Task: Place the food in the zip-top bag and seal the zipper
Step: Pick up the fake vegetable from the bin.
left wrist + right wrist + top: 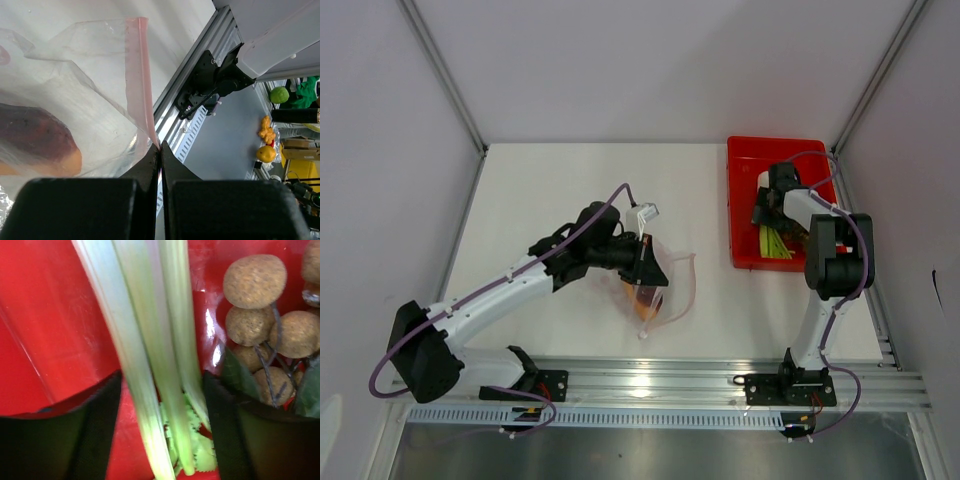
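Note:
The clear zip-top bag lies mid-table, lifted at one corner. My left gripper is shut on its pink-red zipper strip, which the jaws pinch at their tips. An orange-skinned dark-red wedge sits inside the bag. My right gripper is down in the red tray. Its jaws stand apart on either side of the white-and-green stalk, with a gap on the left side. A bunch of small round tan longans lies just right of the right finger.
The red tray sits at the back right against the wall frame. An aluminium rail with the arm bases runs along the near edge. Grey walls close in the left, back and right sides.

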Robot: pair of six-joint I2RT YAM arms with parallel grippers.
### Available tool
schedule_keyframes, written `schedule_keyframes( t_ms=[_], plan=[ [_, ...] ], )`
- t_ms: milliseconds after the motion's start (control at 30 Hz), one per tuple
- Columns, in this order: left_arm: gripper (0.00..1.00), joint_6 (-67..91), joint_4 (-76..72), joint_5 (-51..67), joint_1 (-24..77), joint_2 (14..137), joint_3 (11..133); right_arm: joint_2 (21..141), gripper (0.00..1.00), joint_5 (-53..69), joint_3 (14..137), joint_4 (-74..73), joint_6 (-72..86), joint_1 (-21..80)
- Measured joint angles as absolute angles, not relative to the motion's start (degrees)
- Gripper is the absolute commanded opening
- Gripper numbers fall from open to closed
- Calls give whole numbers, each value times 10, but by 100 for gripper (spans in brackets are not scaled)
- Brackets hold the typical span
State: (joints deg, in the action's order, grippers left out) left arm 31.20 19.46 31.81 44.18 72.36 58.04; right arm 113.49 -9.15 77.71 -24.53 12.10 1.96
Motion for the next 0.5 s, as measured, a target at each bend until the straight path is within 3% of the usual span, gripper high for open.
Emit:
schedule_keyframes(
  t_ms=[33, 200, 233, 333, 500],
  plan=[
    [1, 313, 193, 318, 442, 724, 578, 1135, 48, -92, 776, -244, 120, 19],
    [1, 315, 194, 318, 442, 724, 573, 1135, 18, -95, 777, -243, 116, 16],
    [1, 315, 194, 318, 442, 724, 573, 1135, 8, -96, 777, -243, 116, 15],
    [1, 315, 194, 318, 442, 724, 573, 1132, 0, -92, 777, -244, 117, 13],
    [1, 315, 195, 317, 442, 724, 573, 1114, 0, -51, 780, -250, 126, 11]
  ],
)
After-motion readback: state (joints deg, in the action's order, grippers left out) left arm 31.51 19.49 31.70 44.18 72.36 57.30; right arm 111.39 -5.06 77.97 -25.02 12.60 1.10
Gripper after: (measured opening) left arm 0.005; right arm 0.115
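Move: The green onion is already between my open right fingers: its middle lies about 2 cm ahead of that hand, centred side to side and level in height. The brown fruit bunch is level with the hand fore and aft, about 10 cm to its right, and the bin's left wall some 10 cm to its left. From my left hand, which holds the bag's edge, the green onion is roughly 26 cm ahead, 32 cm right and 18 cm lower. I shut my right fingers across the green onion's stalks just above the leafy end, pinching them from both sides with the hand almost still and still pointing steeply down. Once they are gripped, I start up off the bin floor, about 1.5 cm, gathering pace, drifting slightly left as I rise. My left hand keeps its pinch on the bag's zipper edge. ##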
